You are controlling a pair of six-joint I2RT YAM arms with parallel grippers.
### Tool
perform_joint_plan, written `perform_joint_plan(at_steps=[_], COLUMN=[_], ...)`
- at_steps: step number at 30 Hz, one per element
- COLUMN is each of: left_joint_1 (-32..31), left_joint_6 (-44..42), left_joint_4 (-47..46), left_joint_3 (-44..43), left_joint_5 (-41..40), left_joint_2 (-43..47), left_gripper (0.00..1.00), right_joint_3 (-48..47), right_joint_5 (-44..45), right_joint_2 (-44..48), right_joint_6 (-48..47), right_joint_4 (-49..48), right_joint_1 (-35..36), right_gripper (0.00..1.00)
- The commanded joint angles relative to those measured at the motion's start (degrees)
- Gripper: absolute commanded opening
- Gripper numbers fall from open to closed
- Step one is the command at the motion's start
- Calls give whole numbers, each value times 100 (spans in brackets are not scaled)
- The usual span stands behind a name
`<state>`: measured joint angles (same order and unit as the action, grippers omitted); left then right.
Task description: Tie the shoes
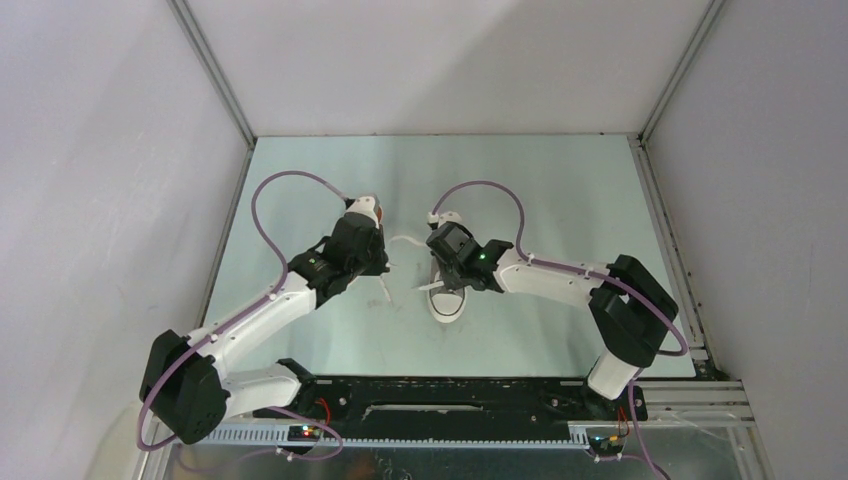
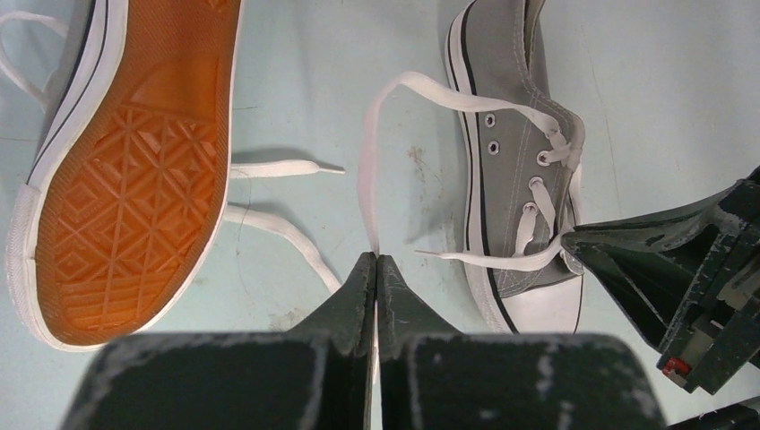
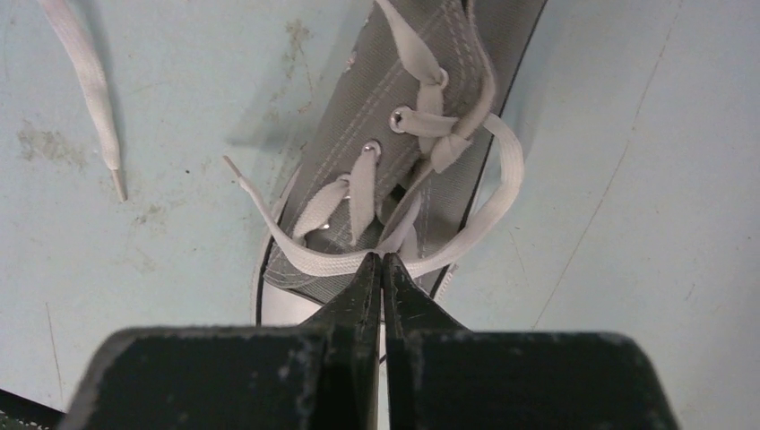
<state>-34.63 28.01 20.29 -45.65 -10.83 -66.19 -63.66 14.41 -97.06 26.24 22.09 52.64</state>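
Note:
One grey shoe (image 2: pixel 511 134) stands upright at the table's middle, white toe cap (image 1: pixel 447 305) toward the arm bases. The other shoe (image 2: pixel 134 179) lies on its side to the left, orange sole showing, half hidden under my left arm in the top view (image 1: pixel 366 208). My left gripper (image 2: pixel 376 260) is shut on a white lace (image 2: pixel 367 170) that arcs up and over to the upright shoe's eyelets. My right gripper (image 3: pixel 383 260) is shut on that shoe's other lace (image 3: pixel 502 179) just above the toe, its loose tip (image 3: pixel 235 170) sticking out leftward.
The lying shoe's two loose lace ends (image 2: pixel 282 167) trail on the pale green table (image 1: pixel 560 200) between the shoes. Grey walls and metal frame rails (image 1: pixel 215 70) close in the table. My right gripper's black body (image 2: pixel 681 269) sits close beside the upright shoe.

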Motion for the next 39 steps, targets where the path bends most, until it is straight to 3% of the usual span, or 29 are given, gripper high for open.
perform_joint_plan(at_steps=[1,9,15,21,26,34,39], left_joint_1=[27,27,211,1048,1409,1355,978], left_joint_6=[-20,90,567,903,1094,664,511], left_joint_4=[10,127,732,628,606,378,310], left_joint_3=[-145,-150,-36,555,908,717,531], left_joint_5=[71,-40,-863,-372,-240,576,759], left_joint_2=[159,166,397,902,1133,1234,1513], left_gripper=[0,0,0,0,0,0,0], right_joint_3=[-234,40,604,1251,1341,1328,1176], right_joint_5=[164,300,576,123,-187,-1282,-1671], right_joint_2=[426,1145,1794,2534,2716,2806,2684], right_joint_6=[50,-64,442,742,642,207,142], right_joint_4=[262,630,901,599,468,28,22], right_joint_1=[-96,-757,-1751,-2761,-3105,-3161,-3207], right_gripper=[0,0,0,0,0,0,0])
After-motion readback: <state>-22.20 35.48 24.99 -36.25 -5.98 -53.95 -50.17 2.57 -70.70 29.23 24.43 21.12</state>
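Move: Both closed grippers already hold lace ends of the grey shoe. Its lace crossing lies about 14 cm right of the left hand, 3 cm ahead and 7 cm lower; the orange-soled shoe is some 7 cm left of that hand, 6 ahead and 9 below. From the right hand, the crossing is roughly 5 cm straight ahead at about its height, the toe cap 4 cm back, level sideways and 3 below. Both still pinching lace, the right pulls about 20 cm right, left about 9 left, then both ease inward. ##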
